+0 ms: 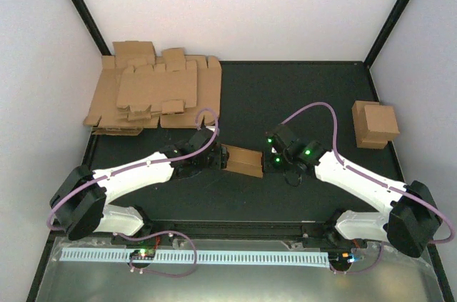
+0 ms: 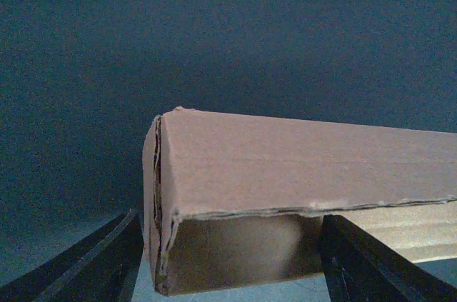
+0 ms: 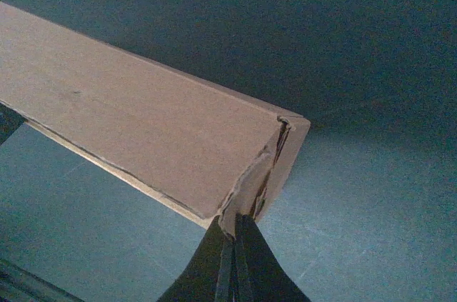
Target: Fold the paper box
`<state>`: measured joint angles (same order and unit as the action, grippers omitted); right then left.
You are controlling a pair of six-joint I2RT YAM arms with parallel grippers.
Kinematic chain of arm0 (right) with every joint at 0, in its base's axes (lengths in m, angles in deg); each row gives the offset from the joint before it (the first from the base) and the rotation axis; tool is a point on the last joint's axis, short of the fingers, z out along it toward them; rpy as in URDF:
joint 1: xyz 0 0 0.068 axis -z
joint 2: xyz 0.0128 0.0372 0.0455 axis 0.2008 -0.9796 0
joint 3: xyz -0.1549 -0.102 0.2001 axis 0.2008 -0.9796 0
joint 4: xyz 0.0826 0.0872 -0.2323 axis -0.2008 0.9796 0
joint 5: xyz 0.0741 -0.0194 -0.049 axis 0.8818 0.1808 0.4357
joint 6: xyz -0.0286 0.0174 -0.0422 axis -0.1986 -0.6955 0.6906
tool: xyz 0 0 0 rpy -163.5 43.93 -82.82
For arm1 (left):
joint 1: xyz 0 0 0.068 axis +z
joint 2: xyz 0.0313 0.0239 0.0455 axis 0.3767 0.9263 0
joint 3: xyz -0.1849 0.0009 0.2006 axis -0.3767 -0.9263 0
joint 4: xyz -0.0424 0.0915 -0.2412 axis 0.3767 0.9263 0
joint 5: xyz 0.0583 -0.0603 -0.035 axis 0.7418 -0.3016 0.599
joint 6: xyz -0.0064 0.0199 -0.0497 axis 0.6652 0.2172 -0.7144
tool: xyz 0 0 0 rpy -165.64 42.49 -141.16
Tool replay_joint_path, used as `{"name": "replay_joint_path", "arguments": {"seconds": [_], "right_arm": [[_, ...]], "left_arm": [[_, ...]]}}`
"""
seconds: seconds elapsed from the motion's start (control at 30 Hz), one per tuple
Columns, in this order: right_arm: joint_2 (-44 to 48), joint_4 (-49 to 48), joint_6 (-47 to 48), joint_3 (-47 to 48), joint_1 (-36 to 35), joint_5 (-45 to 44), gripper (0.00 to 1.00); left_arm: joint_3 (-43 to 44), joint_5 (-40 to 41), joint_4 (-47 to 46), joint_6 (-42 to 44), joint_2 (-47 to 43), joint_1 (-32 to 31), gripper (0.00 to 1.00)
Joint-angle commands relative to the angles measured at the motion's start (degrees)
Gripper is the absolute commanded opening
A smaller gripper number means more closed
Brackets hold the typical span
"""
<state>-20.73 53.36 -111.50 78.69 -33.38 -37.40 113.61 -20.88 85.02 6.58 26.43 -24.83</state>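
The paper box [image 1: 241, 160] is a brown cardboard piece, partly folded, held low over the dark mat between my two arms. My left gripper [image 1: 220, 158] is at its left end. In the left wrist view the box end [image 2: 285, 173] fills the gap between the two black fingers [image 2: 100, 263], and my left gripper [image 2: 230, 218] is part open. My right gripper [image 1: 275, 153] is at the box's right end. In the right wrist view the box [image 3: 143, 116] runs off to the left, and my right gripper [image 3: 234, 225] is shut, pinching the loose end flap at the corner.
A pile of flat brown cardboard blanks [image 1: 153, 95] lies at the back left of the mat. Two small folded boxes [image 1: 375, 123] are stacked at the right edge. White walls enclose the back and sides. A white slotted rail [image 1: 193, 255] runs along the near edge between the arm bases.
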Motion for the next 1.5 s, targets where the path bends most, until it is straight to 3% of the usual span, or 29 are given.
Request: {"name": "replay_joint_path", "arguments": {"seconds": [0.0, 0.67, 0.83, 1.0, 1.3, 1.47], "right_arm": [[-0.73, 1.42, 0.28, -0.83, -0.34, 0.26, 0.02], [-0.64, 3.44, 0.58, -0.95, -2.66, -4.65, 0.03], [2.42, 4.05, 1.64, 0.88, -2.65, -5.84, 0.22], [2.25, 5.09, 2.02, 2.13, -2.54, -7.07, 0.3], [2.15, 4.05, 2.78, 4.67, -2.48, -7.0, 0.32], [0.11, 4.98, 2.12, 5.73, -2.35, -8.76, 0.27]], "left_arm": [[0.5, -0.09, 4.69, -0.02, 1.8, -0.66, 0.7], [0.5, -0.09, 4.94, -0.11, 1.68, -0.68, 0.7], [0.38, -0.13, 4.87, -0.12, 1.73, -0.69, 0.7], [0.41, -0.18, 4.88, -0.11, 1.71, -0.68, 0.7], [0.5, -0.34, 4.79, 0.06, 1.66, -0.77, 0.7], [0.5, -0.34, 4.9, 0.15, 1.57, -0.78, 0.7]]}}
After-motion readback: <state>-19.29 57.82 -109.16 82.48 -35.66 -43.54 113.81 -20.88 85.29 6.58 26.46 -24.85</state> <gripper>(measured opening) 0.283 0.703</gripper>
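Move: The right hand's shut fingertips are already at the near corner of the box's right end; the middle of that end flap lies about 2 cm ahead and 1 cm below. From the same hand the box's middle is some 6 cm to the left, 1 cm ahead and 2 cm lower. For the left hand, whose parted fingers stand around the other end, the box's middle is about 6 cm to the right, level fore and aft, and 1 cm below. Down by only half a centimetre and slightly left at first, the right hand bears on the end-flap corner with its fingers shut. It then shifts about 1.5 cm right and back as the fingers part to roughly a third, frees the corner and rises some 2.5 cm, easing forward and left, the fingertips swinging about 5 degrees outward. The left hand stays still around the left end. ##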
